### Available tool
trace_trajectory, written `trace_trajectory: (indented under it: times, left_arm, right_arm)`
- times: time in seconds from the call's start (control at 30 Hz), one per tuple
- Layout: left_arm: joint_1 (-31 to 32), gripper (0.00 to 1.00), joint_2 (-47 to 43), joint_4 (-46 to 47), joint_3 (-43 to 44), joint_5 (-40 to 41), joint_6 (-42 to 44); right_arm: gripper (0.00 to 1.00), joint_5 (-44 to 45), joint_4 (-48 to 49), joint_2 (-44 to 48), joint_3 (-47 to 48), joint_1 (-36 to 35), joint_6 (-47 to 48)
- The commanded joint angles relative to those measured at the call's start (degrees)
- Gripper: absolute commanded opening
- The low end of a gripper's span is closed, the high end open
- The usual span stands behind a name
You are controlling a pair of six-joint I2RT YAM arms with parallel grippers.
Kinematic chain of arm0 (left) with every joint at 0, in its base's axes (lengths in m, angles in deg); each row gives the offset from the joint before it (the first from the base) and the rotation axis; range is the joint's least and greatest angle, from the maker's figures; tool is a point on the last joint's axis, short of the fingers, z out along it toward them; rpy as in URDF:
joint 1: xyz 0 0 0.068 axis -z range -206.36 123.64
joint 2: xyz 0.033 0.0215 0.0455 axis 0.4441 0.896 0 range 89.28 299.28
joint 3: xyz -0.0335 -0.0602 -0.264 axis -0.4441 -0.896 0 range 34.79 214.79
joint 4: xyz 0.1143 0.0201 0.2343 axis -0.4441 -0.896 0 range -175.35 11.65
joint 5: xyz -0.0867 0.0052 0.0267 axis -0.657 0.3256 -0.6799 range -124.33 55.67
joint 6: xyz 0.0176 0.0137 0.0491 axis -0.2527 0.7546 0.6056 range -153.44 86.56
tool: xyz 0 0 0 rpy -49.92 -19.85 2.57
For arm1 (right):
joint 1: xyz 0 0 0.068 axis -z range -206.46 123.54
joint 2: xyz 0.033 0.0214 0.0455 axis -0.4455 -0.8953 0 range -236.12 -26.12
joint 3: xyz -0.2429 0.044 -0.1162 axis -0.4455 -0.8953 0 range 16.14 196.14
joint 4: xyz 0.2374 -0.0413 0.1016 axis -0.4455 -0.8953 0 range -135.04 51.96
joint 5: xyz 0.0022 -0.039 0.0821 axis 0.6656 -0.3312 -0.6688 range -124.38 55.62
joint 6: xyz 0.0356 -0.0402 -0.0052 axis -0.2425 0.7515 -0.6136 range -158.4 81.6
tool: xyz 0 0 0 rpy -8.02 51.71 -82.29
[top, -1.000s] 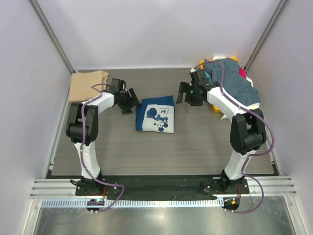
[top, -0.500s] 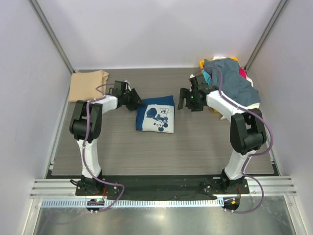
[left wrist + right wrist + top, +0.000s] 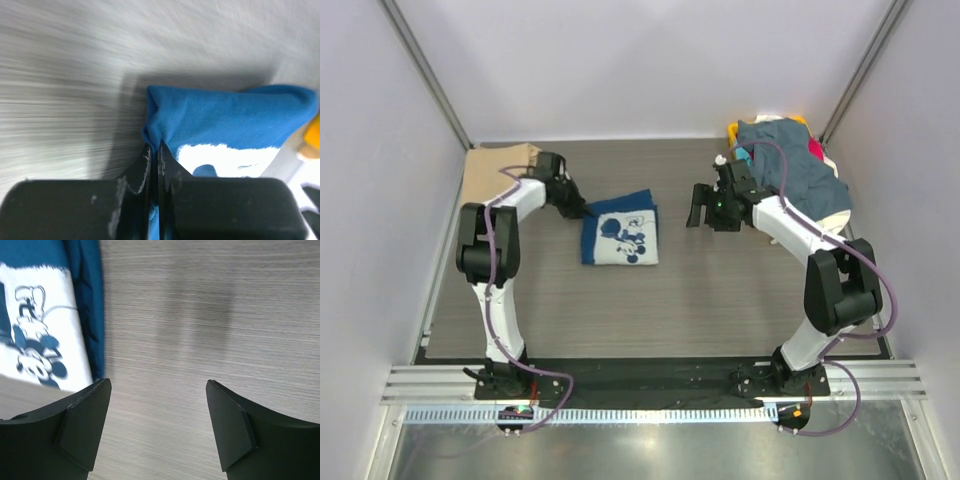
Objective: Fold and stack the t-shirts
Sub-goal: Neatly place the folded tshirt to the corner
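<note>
The folded navy blue t-shirt with a white cartoon print lies on the table, left of centre. My left gripper is shut on its far left corner; in the left wrist view the fingertips pinch a fold of the blue cloth. My right gripper is open and empty, to the right of the shirt. In the right wrist view the gripper hovers over bare table, with the navy shirt at the left. The folded tan t-shirt lies at the far left.
A heap of unfolded t-shirts sits at the far right corner, a slate-blue one on top, with yellow and red showing at its edges. White walls close in the table on three sides.
My left gripper has closed on the navy shirt's corner and dragged the shirt leftward, toward the tan one. My right gripper has stayed open near the same spot.
</note>
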Motion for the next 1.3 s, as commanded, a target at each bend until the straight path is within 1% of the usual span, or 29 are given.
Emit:
trace_trajectory:
  times: [0.0, 0.03, 0.07, 0.17, 0.2, 0.27, 0.33, 0.37, 0.43, 0.53, 0.67, 0.73, 0.8, 0.9, 1.27]
  left_arm:
    - [-4.7, 0.00, -3.8, -14.4, 9.0, 5.4, 5.2]
    - [-5.2, 0.00, -3.6, -16.7, 11.1, 6.2, 6.3]
    - [-6.0, 0.00, -3.3, -21.4, 15.2, 9.0, 9.0]
    - [-8.3, 0.00, -2.7, -28.7, 22.7, 13.1, 13.4]
    - [-8.5, 0.00, -2.5, -30.0, 24.3, 13.5, 14.1]
    - [-12.3, 0.00, -2.0, -32.4, 28.3, 14.1, 15.6]
    - [-14.1, 0.00, -0.9, -34.1, 31.2, 14.0, 17.0]
    - [-16.0, 0.00, 0.3, -35.9, 34.3, 13.7, 17.3]
    - [-17.3, 0.00, 1.1, -37.2, 38.1, 13.3, 18.8]
    - [-19.3, 0.00, 2.6, -37.9, 42.3, 13.5, 21.2]
    - [-21.7, 0.00, 3.6, -37.0, 44.6, 13.1, 20.8]
    - [-21.7, 0.00, 3.9, -36.3, 45.8, 12.6, 21.1]
    - [-21.7, 0.00, 4.6, -36.3, 48.6, 11.5, 21.5]
    - [-21.7, 0.00, 5.0, -35.3, 50.9, 8.9, 22.3]
    - [-21.8, 0.00, 6.5, -32.9, 57.4, 11.1, 21.4]
  right_arm:
    - [0.82, -2.7, 3.5, 4.6, -0.2, 0.2, -1.1]
    - [0.83, -3.0, 3.5, 5.0, -0.1, 0.2, -1.1]
    - [0.83, -3.2, 3.6, 5.2, -0.1, 0.2, -1.1]
    - [0.82, -3.6, 3.6, 6.6, -0.1, 0.3, -0.5]
    - [0.83, -3.7, 3.6, 7.0, -0.2, 0.3, -0.6]
    - [0.83, -4.3, 3.6, 7.7, -0.3, 0.4, -0.5]
    - [0.83, -4.9, 3.8, 8.0, -0.5, 0.4, -0.5]
    - [0.83, -5.1, 3.8, 8.4, -0.7, 0.4, -0.5]
    - [0.83, -5.3, 4.0, 8.8, -1.1, 0.4, -0.3]
    - [0.82, -5.9, 4.3, 9.2, -1.7, 0.4, -0.4]
    - [0.82, -7.4, 5.0, 9.4, -1.8, 0.4, -0.8]
    - [0.82, -7.8, 5.1, 9.5, -1.9, 0.4, -0.7]
    - [0.83, -7.9, 5.2, 9.6, -2.1, 0.4, -0.8]
    - [0.82, -8.4, 5.7, 9.6, -2.4, 0.4, -1.0]
    - [0.83, -8.8, 6.3, 8.7, -2.5, 0.4, -1.1]
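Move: The left hand already holds the folded blue t-shirt by its far left corner, low over the table; the tan folded shirt in the far left corner is centred about 25 cm to its left and 12 cm ahead, a centimetre or so lower. The blue shirt's middle lies roughly 8 cm to the hand's right and 6 cm back. From the right hand, the tan shirt is about 21 cm ahead, 53 cm left and 8 cm lower. Leftward and up, the left hand sweeps quickly towards the tan folded shirt, about 24 cm left while climbing, then creeps on a little higher and forward over it, ending some 19 cm up and 8 cm farther out. Its wrist rolls left side up by roughly 20 degrees; the shut fingers keep their pinch on the blue shirt. The empty, open right hand rises slightly. ##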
